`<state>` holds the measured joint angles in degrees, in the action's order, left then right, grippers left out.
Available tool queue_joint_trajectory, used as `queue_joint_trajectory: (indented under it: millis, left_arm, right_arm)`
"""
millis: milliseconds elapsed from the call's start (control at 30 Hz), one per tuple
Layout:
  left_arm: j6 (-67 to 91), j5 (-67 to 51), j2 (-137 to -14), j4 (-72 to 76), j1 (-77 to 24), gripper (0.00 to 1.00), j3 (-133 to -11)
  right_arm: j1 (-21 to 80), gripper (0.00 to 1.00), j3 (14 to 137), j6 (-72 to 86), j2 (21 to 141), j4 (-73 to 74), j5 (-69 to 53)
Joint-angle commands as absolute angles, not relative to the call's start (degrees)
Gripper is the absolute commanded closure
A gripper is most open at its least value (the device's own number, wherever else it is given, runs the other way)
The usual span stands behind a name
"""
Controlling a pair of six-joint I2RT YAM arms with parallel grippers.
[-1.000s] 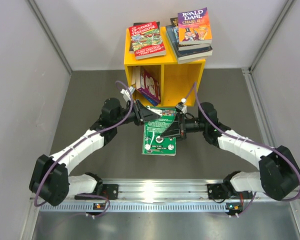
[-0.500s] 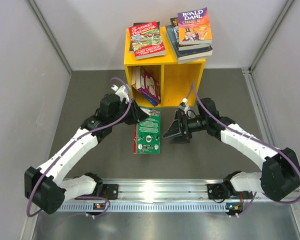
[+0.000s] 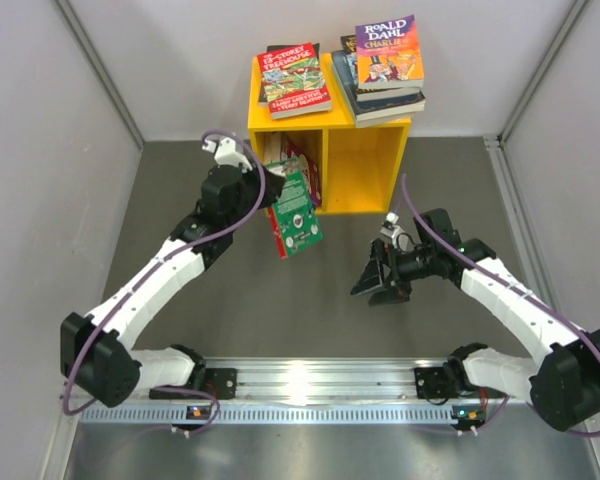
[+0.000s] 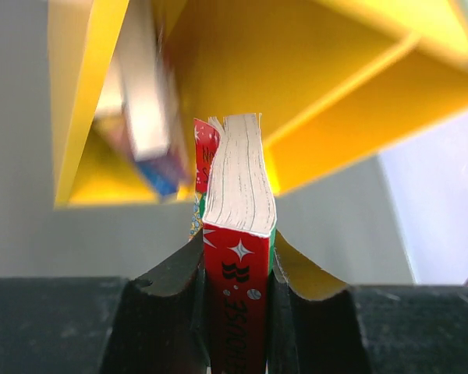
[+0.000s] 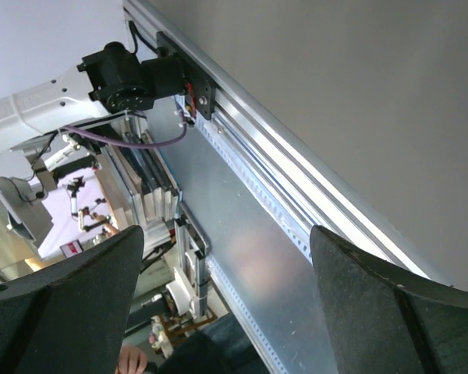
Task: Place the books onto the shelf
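Note:
My left gripper [image 3: 272,207] is shut on a green-covered book [image 3: 297,217] with a red spine, held off the table and tilted just in front of the left compartment of the yellow shelf [image 3: 365,165]. In the left wrist view the jaws [image 4: 238,273] clamp the red spine [image 4: 239,308], with the page edges facing the shelf [image 4: 296,70]. Other books [image 3: 307,163] lean inside that compartment. Two stacks of books [image 3: 295,80] [image 3: 388,62] lie on the shelf top. My right gripper [image 3: 380,281] hangs open and empty over the table, right of centre.
The shelf's right compartment [image 3: 358,170] holds nothing visible. An aluminium rail [image 3: 310,380] with both arm bases runs along the near edge; it also fills the right wrist view [image 5: 296,210]. Grey walls enclose the table on three sides.
The right gripper opened, released the green book and pulled back right and nearer. The left arm lifted the book up toward the left compartment.

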<state>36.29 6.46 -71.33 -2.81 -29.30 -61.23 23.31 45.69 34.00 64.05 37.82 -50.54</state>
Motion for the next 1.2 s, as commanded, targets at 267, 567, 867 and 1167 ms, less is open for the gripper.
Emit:
queue_joint_trajectory:
  millis: [267,567,867,1167]
  left_arm:
    - [40.1,12.4,-81.5,17.7,-29.2,1.00,-69.7]
    - [34.1,22.3,-84.1,30.1,-29.2,1.00,-65.2]
    - [29.4,34.6,-88.4,50.2,-30.3,1.00,-59.6]
    - [25.4,45.6,-98.1,64.0,-32.2,1.00,-62.0]
  right_arm:
    - [20.6,0.14,47.4,28.3,61.9,45.3,-47.8]
    - [20.2,0.15,47.0,27.5,63.3,46.8,-47.0]
    - [20.2,0.17,43.4,27.6,63.9,48.0,-46.9]
    - [20.2,0.17,42.0,26.4,64.8,50.7,-45.6]
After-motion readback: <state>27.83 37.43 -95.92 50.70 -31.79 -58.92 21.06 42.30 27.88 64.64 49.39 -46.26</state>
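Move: The left hand already grips the green book; the mouth of the shelf's left compartment has its middle about 12 cm ahead of it, 4 cm right and 13 cm lower. The purple book inside is some 16 cm ahead and 5 cm right, the divider's front edge 12 cm ahead and 12 cm right, and the red treehouse book on the shelf top 22 cm ahead, 3 cm right. From the right hand that mouth lies roughly 34 cm ahead and 18 cm left. Left feeds its gripped green book 11 cm forward into the left compartment, turning 30 degrees counter-clockwise; right withdraws. ##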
